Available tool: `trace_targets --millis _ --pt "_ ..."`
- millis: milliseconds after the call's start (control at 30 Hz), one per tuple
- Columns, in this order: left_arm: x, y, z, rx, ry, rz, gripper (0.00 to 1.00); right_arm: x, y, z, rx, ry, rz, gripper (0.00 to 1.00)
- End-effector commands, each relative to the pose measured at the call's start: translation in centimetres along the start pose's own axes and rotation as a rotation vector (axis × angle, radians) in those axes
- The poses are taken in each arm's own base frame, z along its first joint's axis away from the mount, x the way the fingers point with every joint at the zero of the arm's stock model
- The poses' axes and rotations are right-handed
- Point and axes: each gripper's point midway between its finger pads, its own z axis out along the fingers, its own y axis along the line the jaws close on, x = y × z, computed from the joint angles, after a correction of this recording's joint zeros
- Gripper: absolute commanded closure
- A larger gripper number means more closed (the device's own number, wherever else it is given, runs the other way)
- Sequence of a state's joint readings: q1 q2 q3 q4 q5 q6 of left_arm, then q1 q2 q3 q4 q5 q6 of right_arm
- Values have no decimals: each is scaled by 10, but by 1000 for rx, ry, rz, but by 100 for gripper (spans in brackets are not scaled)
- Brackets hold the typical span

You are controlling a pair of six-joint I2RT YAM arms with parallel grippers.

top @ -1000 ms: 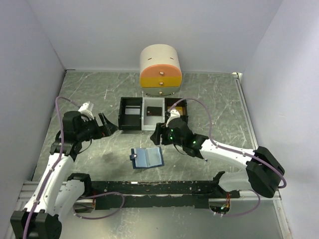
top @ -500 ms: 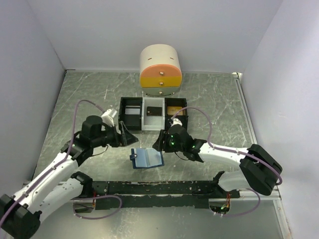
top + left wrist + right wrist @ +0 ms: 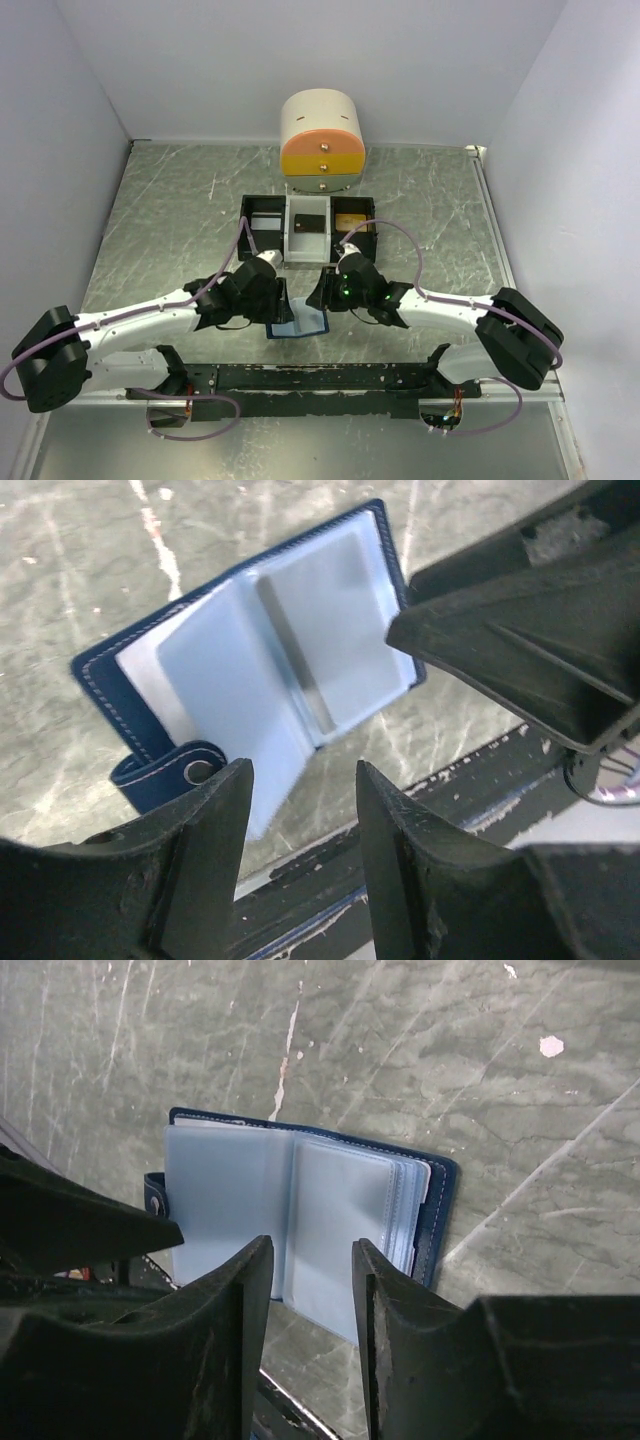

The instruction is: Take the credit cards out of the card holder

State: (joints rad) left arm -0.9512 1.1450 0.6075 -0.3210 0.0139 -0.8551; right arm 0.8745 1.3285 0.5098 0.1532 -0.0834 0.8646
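Observation:
The card holder (image 3: 300, 323) lies open on the table near the front rail, dark blue outside with frosted light-blue pockets (image 3: 270, 650) (image 3: 300, 1210). Any credit cards in those pockets are hidden. My left gripper (image 3: 281, 299) hangs just over the holder's left half, by the clasp tab (image 3: 190, 770). It is open (image 3: 303, 770), with the edge of a frosted pocket, table and rail showing between the fingers. My right gripper (image 3: 320, 293) hovers over the right half, open with a narrow gap (image 3: 312, 1245) and gripping nothing. The two grippers nearly face each other across the holder.
Behind the holder stands a black-and-white three-compartment tray (image 3: 262, 257), with a tan-gold flat piece (image 3: 352, 219) in its right part. A cream and orange drawer unit (image 3: 322, 145) is at the back. The black rail (image 3: 300, 375) runs close in front of the holder.
The left arm swung in from the far left to the holder's left side. The right gripper dropped closer to the holder. Both pairs of jaws have narrowed.

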Motion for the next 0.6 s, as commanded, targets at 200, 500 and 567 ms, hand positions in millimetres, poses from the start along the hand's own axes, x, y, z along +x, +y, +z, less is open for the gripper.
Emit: trace_targets --millis 200,500,567 --pt "3 27 6 -122 -63 -51 43 20 -6 3 -7 71 20 64" --pt "22 43 11 -120 -52 -108 45 28 -11 5 8 102 25 66" --pt "23 45 11 -125 -53 -108 45 29 -10 6 4 109 24 67"
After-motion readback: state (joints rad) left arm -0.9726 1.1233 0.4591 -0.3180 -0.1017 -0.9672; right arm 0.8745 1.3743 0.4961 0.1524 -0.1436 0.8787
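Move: Just under the left hand lies the open card holder, its middle about 2 cm to the right, level fore and aft, and some 7 cm below. Its snap strap is about 5 cm to that hand's left and 1 cm ahead; the grey tray stands 20 cm ahead and 4 cm right. From the right hand the holder's middle is roughly 4 cm left, 2 cm back and 5 cm below. Sinking about 5 cm and sliding nearly 4 cm left, mostly after a slow start, the left hand heads for the strap end of the card holder's left pocket, turning some 10 degrees, mainly counter-clockwise, with fingers staying half open. The right hand eases down and back about 2 cm over the right pocket, its fingers still partly open; contact can't be made out for either hand. ##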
